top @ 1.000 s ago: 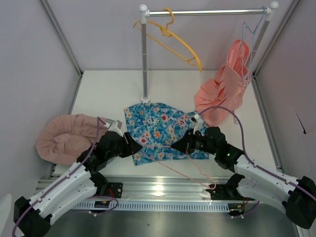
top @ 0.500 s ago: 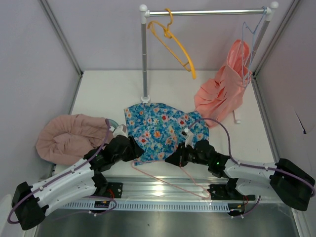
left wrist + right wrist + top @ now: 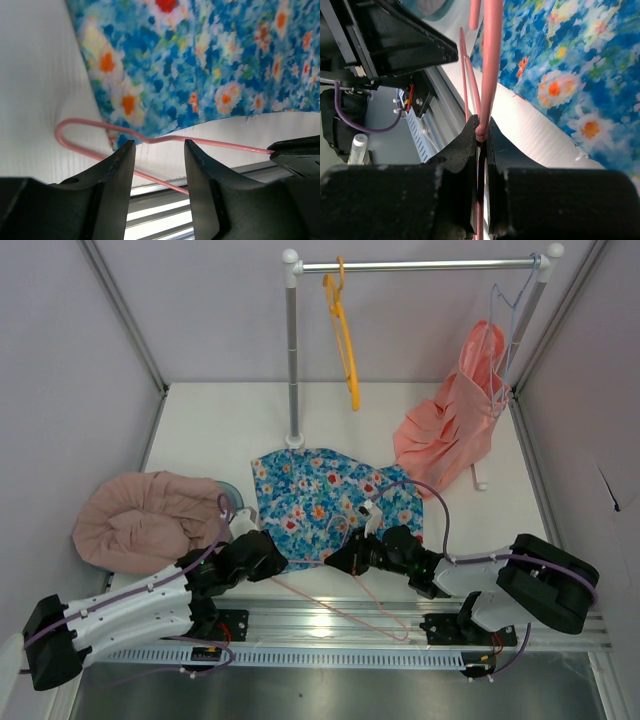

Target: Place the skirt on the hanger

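Observation:
The blue floral skirt (image 3: 320, 495) lies flat on the white table, and it fills the top of the left wrist view (image 3: 200, 60) and the right of the right wrist view (image 3: 580, 75). A thin pink wire hanger (image 3: 340, 608) lies along the skirt's near edge, one bend tucked at the skirt's corner (image 3: 210, 142). My right gripper (image 3: 335, 562) is shut on the hanger wire (image 3: 491, 65), pinching it at the fingertips (image 3: 481, 125). My left gripper (image 3: 268, 552) hovers at the skirt's near left corner, open, with the wire just beyond its tips (image 3: 159, 147).
A dusty pink garment (image 3: 140, 515) is heaped at the left. A salmon dress (image 3: 450, 425) hangs on the clothes rack's right end, and an orange hanger (image 3: 343, 330) hangs from the rail. The rack pole (image 3: 293, 360) stands behind the skirt. A metal rail (image 3: 330, 620) runs along the near edge.
Both grippers came toward the near edge and closer together, the right one carrying the pink hanger leftward. The orange hanger on the rail swung round. The left jaws narrowed slightly.

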`<state>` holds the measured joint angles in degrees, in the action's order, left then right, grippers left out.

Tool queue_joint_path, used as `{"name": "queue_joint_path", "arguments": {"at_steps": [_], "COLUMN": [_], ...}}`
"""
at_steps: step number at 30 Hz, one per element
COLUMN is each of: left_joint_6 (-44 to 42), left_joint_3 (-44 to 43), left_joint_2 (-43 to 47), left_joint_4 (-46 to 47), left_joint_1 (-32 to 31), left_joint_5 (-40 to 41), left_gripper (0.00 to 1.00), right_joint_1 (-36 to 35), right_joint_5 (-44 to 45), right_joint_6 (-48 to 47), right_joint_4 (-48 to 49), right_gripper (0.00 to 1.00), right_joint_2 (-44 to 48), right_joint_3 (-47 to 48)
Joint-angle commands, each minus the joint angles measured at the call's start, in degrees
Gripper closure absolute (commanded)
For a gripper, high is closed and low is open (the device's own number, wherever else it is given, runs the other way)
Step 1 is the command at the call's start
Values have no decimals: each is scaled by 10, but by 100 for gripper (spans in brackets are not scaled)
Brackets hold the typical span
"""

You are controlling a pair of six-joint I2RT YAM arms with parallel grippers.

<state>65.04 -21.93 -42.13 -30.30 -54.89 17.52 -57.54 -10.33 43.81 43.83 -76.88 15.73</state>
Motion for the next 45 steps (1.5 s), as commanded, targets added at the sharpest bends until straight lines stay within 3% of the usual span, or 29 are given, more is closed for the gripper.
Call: {"name": "queue_joint_path", "arguments": {"at_steps": [1, 10, 22, 24, 28, 31, 41, 45], "left_joint_6": [56, 74, 59, 49, 25, -8, -81, -96], "left_joint_3": [11, 13, 19, 12, -7, -39, -148, -166], "left_joint_2": [-1, -42, -108, -119, -144, -146, -85, -40], "left_joint_4": [-27, -22, 18, 30, 37, 22, -95, -142], "left_joint_1": [-18, -31, -31, -31, -31, -31, -27, 10], "left_joint_5": [36, 58, 67, 66, 61, 58, 22, -18], "left_gripper": [53, 50, 48, 53, 82, 99, 100, 100], "right_joint_1": [-3, -5, -6, -6, -6, -6, 14, 30], "right_joint_5": [34, 22, 39, 43, 54, 62, 138, 156], "right_joint_6": [-24, -17, -28, -32, -42, -49, -97, -106], "right_joint_4": [42, 89, 77, 71, 63, 54, -34, -53], "right_gripper": [100, 100, 100, 100, 100, 100, 100, 100], "right_joint_2": [-34, -101, -101, -99, -96, -93, -48, -30], "right_joint_3": [7, 11, 9, 8, 9, 10, 13, 5]}}
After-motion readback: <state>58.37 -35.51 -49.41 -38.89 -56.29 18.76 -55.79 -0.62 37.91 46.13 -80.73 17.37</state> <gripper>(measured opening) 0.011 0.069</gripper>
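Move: The skirt's near left corner lies almost under the open left hand, about 4 cm down and 1 cm to its left. From that hand the held hanger's left end is some 6 cm left, 2 cm ahead and 2 cm down; the skirt's middle is about 10 cm ahead and 10 cm right, 5 cm down. The right hand, already gripping the hanger, has that skirt corner roughly 10 cm to its left, 1 cm back and 6 cm down. Left hand sinks 4 cm, pinches the skirt's near-left corner, lifts about 8 cm; right eases held hanger forward. ##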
